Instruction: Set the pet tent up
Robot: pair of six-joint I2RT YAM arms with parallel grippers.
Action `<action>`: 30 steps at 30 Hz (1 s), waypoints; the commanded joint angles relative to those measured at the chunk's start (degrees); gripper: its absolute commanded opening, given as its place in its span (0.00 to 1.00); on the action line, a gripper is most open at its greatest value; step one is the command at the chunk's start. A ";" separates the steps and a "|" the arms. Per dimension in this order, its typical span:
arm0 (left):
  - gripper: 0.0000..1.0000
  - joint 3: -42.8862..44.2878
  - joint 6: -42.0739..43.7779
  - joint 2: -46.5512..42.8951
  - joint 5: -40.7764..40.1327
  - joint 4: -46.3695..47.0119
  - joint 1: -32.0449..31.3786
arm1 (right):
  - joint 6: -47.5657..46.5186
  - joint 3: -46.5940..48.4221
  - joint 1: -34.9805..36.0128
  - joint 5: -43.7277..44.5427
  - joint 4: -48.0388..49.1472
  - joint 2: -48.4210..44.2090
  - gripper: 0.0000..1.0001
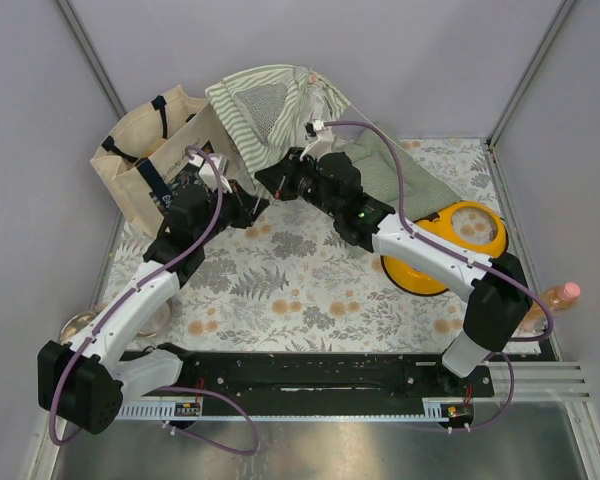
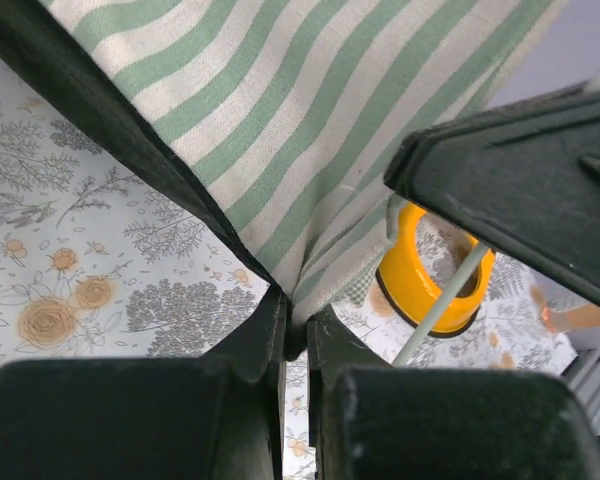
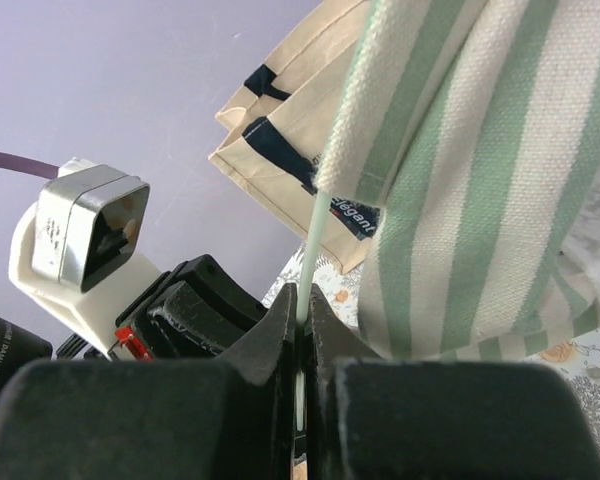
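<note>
The pet tent (image 1: 265, 110) is a green-and-white striped fabric tent with a mesh panel, raised at the back centre of the floral mat. My left gripper (image 1: 252, 205) is shut on a lower corner of the tent's striped fabric (image 2: 310, 150). My right gripper (image 1: 270, 180) is shut on a thin pale green tent pole (image 3: 310, 255) that runs up into a fabric sleeve of the tent (image 3: 460, 170). The two grippers sit close together under the tent's front edge. The same pole also shows in the left wrist view (image 2: 440, 305).
A beige canvas tote bag (image 1: 145, 155) stands at the back left, touching the tent. A green checked cushion (image 1: 395, 175) lies behind a yellow pet bowl (image 1: 450, 245) on the right. A bottle with a pink cap (image 1: 555, 297) stands at the right edge.
</note>
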 commanded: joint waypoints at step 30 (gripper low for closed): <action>0.00 7.45 -6.65 7.50 2.44 -15.14 0.40 | 3.10 -13.22 -0.56 -5.26 1.82 -10.63 0.76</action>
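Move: Beneath the right hand, about 8 cm down, 3 cm back and a hair to its right, is the tent corner pinched by the left fingers. The right fingers already grip the pole near its lower end, so from the left hand the gripped stretch is about 8 cm up, 3 cm ahead and 1 cm left. The striped tent body is some 11 cm ahead of the right hand, 2 cm right, at its height; the tote bag about 20 cm left, 5 cm farther out, 18 cm lower. Opening wide, the right fingers let go of the pole as the hand sinks a little, shifts about 3 cm right, then draws back some 2 cm and a touch lower. The left hand keeps its pinch on the striped tent corner, bobs slightly and then lowers it about 3.5 cm, tipping its fingers down by roughly 15 degrees. ##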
